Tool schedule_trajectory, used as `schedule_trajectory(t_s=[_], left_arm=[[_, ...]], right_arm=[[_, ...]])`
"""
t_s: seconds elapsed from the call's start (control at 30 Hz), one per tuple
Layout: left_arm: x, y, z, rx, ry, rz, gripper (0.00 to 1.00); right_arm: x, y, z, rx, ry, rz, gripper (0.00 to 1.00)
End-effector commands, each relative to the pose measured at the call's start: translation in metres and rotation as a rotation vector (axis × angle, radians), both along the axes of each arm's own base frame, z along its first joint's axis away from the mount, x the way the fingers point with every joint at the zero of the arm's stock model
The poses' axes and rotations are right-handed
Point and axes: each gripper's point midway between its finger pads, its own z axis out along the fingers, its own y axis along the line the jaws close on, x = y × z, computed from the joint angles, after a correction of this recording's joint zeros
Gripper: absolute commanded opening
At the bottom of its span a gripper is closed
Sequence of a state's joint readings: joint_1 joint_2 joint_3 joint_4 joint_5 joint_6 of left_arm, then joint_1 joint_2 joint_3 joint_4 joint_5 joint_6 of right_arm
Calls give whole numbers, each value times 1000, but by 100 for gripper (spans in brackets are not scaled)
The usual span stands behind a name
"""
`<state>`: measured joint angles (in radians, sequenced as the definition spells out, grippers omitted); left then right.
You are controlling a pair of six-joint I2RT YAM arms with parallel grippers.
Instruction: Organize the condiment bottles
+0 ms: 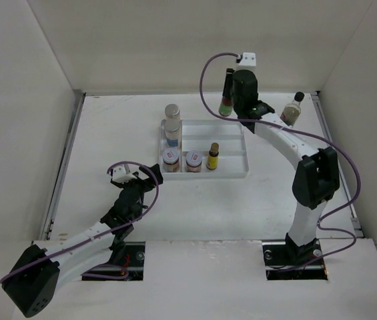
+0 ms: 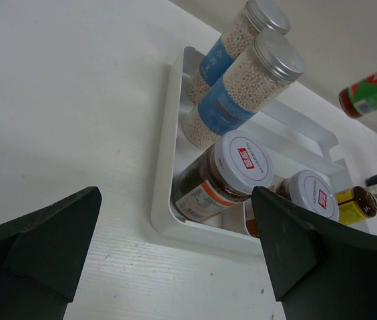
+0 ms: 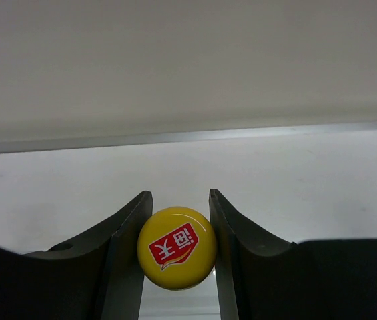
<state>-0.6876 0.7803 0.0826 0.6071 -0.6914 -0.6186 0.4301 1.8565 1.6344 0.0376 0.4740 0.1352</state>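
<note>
A red sauce bottle with a yellow cap is held in the air behind the white divided tray, with my right gripper shut on it from the side. In the tray are two tall grey-lidded jars, two short jars and a tiny yellow bottle. A pale black-capped bottle stands at the back right. My left gripper is open and holds nothing, just left of the tray's near corner.
White walls enclose the table on the left, back and right. The tray's right-hand side holds nothing at the back. The right arm's purple cable loops above the tray's far side.
</note>
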Motion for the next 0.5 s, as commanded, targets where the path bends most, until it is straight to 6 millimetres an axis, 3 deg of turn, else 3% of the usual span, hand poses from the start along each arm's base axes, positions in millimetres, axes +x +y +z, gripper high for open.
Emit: schedule_trajectory(t_s=[0.0,0.2,0.47], left_arm=[[2,3,11,-50,-46,18,99],[2,5,11,-52,-47,24,99],[2,5,9,-51,-41,24,99]], right_arm=[[0,42,95,123,-243,90,26],[9,102,83,161,-235,182,26],[12,142,48,164,-188,238,26]])
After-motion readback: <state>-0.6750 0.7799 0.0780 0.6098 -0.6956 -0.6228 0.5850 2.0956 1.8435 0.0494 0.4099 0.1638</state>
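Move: The right hand holds the yellow-capped sauce bottle. The tray's back slot, its likely place, lies about 14 cm left, 1 cm ahead and 25 cm below. The rear pellet jar stands some 24 cm left and level ahead, the front one as far left and 6 cm back; the small yellow bottle is roughly 5 cm left, 17 cm back. From the left hand, the slot is about 28 cm ahead, 26 cm right, 10 cm below. The right hand swings the gripped sauce bottle about 12 cm left towards the pellet jars, rising slightly, then sinking. ##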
